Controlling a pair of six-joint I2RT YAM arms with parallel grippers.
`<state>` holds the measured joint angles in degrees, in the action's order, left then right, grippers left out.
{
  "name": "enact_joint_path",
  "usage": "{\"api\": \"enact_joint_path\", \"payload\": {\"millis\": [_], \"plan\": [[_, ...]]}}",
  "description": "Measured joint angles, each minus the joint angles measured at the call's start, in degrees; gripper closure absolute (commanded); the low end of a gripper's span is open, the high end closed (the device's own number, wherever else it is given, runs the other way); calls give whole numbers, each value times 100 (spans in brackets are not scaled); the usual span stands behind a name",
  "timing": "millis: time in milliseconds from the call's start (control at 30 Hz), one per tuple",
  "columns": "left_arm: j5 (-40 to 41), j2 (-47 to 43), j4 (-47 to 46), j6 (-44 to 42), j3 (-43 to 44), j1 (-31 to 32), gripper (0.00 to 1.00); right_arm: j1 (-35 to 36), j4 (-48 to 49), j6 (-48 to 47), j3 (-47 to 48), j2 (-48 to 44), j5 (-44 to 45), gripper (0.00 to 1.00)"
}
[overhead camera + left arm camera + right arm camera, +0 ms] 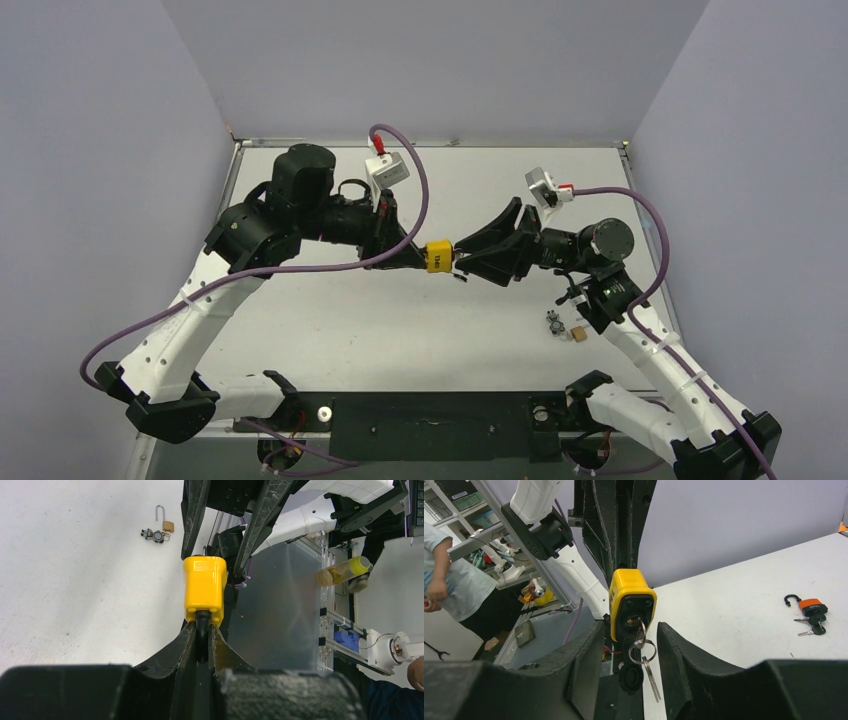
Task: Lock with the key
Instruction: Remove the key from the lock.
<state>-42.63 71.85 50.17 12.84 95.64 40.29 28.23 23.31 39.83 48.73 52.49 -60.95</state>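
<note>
A yellow padlock [437,256] hangs in mid-air between my two grippers. My left gripper [415,255] is shut on its black shackle [202,622], with the padlock body [204,587] just past my fingertips [202,630]. A key [640,629] sits in the keyhole on the padlock's black end [629,600]. A key ring [642,651] with a spare key dangles from it. My right gripper [631,628] is open, one finger on each side of the padlock's key end, not touching the key. It shows in the top view [468,258] too.
A small brass padlock with keys [565,328] lies on the white table near the right arm and also shows in the left wrist view [162,527]. An orange padlock with keys [811,607] lies on the table farther off. A person stands beyond the table edge [444,580].
</note>
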Motion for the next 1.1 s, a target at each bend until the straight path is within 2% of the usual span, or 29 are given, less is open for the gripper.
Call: {"api": "enact_joint_path", "payload": {"millis": [400,600,633,667,1100], "plan": [[63,7,114,0,79,26,100,50,-155,-160,0,-15,0,74],[81,7,120,0,101,55,100,105,-177,-199,0,-15,-15,90],[83,7,131,-2,103,55,100,109,-184,-214,0,-15,-15,98],[87,7,149,-9,105,55,100,109,-208,-216,0,-15,-22,100],[197,28,334,-181,118,66,100,70,-662,-623,2,-48,57,100]]}}
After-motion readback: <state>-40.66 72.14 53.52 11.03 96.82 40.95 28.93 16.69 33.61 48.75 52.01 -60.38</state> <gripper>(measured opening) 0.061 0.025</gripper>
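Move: The key sits in the yellow lock with its head already between the open right fingers, about 1 cm left of that hand's point and 1 cm below it, straight across. The lock body is 4 cm to its left, about 1 cm farther out and 1 cm higher; the loose key on the ring dangles roughly 3 cm below the key head. From the left hand, the lock lies some 4 cm right and the key about 7 cm right, both slightly lower. The key's head is pinched as the right fingers, half open around it, close fully from front and back; the hand stays beside the lock's keyhole end and sinks about 1.5 cm, mostly while the fingers finish closing, with barely any wrist turn. The left hand keeps its grip on the shackle, holding the lock nearly still. ##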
